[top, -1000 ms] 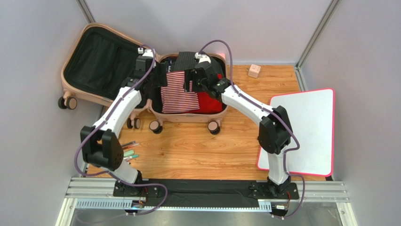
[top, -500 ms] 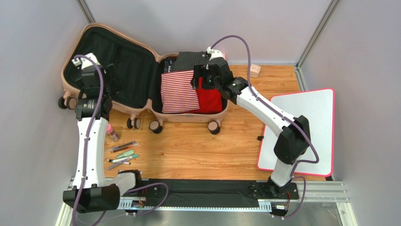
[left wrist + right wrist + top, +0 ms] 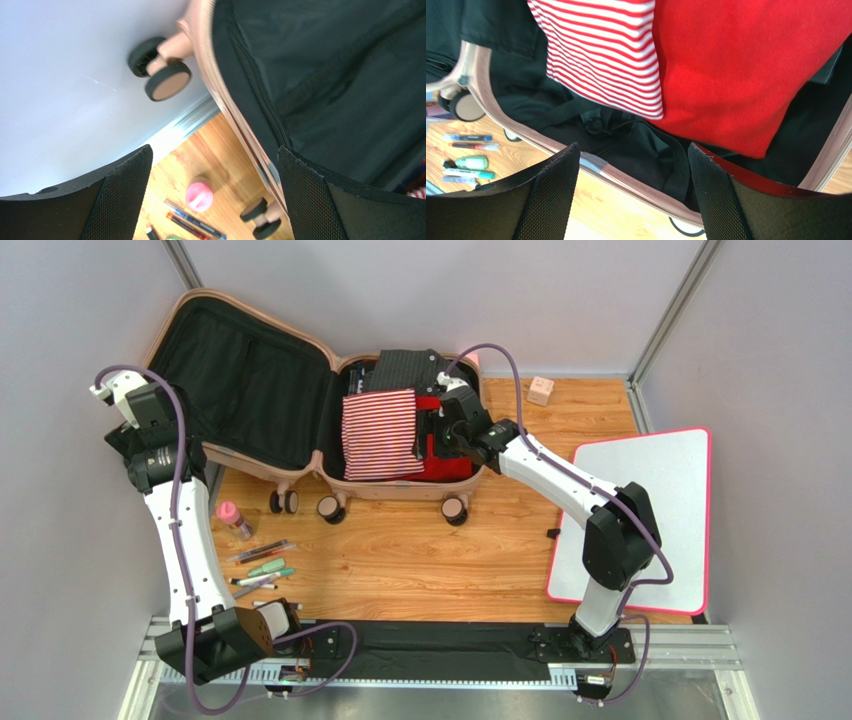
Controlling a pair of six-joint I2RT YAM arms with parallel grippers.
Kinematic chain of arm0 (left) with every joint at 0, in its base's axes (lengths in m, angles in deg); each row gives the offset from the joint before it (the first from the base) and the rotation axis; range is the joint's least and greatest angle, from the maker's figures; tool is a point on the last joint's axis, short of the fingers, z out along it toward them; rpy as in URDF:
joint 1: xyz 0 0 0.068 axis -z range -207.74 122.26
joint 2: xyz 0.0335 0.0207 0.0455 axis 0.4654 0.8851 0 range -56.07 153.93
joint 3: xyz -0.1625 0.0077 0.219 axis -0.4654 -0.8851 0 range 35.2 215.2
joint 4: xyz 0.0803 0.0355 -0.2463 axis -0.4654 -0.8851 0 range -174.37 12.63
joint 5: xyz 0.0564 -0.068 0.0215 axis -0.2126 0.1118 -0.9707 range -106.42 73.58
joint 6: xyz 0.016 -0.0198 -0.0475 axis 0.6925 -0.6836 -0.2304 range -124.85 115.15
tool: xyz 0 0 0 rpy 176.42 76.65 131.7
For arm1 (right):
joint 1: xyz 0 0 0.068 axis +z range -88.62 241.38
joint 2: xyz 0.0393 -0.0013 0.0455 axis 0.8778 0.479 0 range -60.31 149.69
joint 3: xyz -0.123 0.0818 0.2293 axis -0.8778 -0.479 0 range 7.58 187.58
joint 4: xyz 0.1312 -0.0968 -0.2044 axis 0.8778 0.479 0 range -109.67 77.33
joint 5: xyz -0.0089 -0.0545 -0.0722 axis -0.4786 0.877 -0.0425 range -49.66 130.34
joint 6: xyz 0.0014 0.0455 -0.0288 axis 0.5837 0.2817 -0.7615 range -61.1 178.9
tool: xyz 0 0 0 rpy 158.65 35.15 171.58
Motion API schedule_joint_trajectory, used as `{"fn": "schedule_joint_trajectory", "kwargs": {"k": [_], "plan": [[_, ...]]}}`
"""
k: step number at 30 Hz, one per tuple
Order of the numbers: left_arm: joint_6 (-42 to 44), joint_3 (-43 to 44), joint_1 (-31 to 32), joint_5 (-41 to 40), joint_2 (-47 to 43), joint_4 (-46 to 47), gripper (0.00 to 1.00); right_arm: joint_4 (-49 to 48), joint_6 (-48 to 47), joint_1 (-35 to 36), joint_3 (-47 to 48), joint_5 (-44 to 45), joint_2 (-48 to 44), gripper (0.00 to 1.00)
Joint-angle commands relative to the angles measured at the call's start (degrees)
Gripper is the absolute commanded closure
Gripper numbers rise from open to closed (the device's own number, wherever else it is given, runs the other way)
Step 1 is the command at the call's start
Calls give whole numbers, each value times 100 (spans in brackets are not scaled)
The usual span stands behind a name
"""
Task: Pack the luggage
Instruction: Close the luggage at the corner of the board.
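The luggage (image 3: 395, 487) lies open on the wooden floor, its pale pink shell lined in black. Its lid (image 3: 250, 370) leans at the back left. In the base half a red-and-white striped cloth (image 3: 380, 435) lies over a red cloth (image 3: 455, 462), with a black pinstriped cloth (image 3: 405, 368) behind. My right gripper (image 3: 432, 440) hovers open over the red cloth (image 3: 746, 70) and the front rim (image 3: 626, 175), holding nothing. Raised at the far left beside the lid, my left gripper (image 3: 140, 445) is open and empty. Its view shows the lid's lining (image 3: 325, 75) and a caster wheel (image 3: 162, 75).
A pink-capped bottle (image 3: 234, 520) and several pens (image 3: 262, 565) lie on the floor in front of the luggage's lid. A white board with a pink rim (image 3: 650, 510) rests at the right. A small wooden block (image 3: 540, 390) sits at the back right. Grey walls close in on three sides.
My left arm has swung from the luggage's hinge out to the far left, its jaws opening slightly wider. My right gripper has moved from the back of the base half toward its front rim.
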Motion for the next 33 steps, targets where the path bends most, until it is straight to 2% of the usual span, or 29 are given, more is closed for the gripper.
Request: {"fn": "schedule_joint_trajectory", "kwargs": {"k": [1, 6, 15, 20, 23, 27, 33], "plan": [[-165, 169, -335, -36, 161, 452, 1, 59, 58, 4, -117, -105, -365, 21], [-323, 108, -652, 386, 416, 979, 1, 147, 85, 4, -223, -105, -479, 21], [-297, 222, -714, 686, 970, 1455, 5, 252, 111, 4, -522, -53, -716, 22], [-280, 327, -723, 642, 1251, 1508, 10, 515, -46, -5, -645, 360, -953, 22], [-244, 345, -714, 625, 1348, 1534, 20, 648, -82, -92, -785, 624, -1182, 22], [-201, 240, -714, 554, 1366, 1718, 32, 666, 76, -557, -1180, 607, -1463, 21], [-157, 178, -714, 615, 1401, 1763, 60, 762, 15, -945, -1445, 510, -1666, 21]]}}
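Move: Ahead of the left hand is the lid's outer near corner, its rim about 6 cm forward, 6 cm left and 4 cm below. Just outside it sit the corner wheels, roughly 3 cm ahead, 9 cm left and 9 cm below the hand. The pink-capped bottle stands some 7 cm back, 10 cm right and 28 cm down. From the right hand, that corner lies about 53 cm left, 2 cm back and 11 cm higher. Reaching for the lid's outer near corner, the left hand slides left first, then mostly forward and down, about 6 cm left, 6 cm forward and 3 cm lower. It brings its open fingers astride the rim and closes them to under half; a grip can't yet be seen. The right hand leaves the packed clothes, easing back, then swinging out past the case's right rim, some 12 cm right in all. ##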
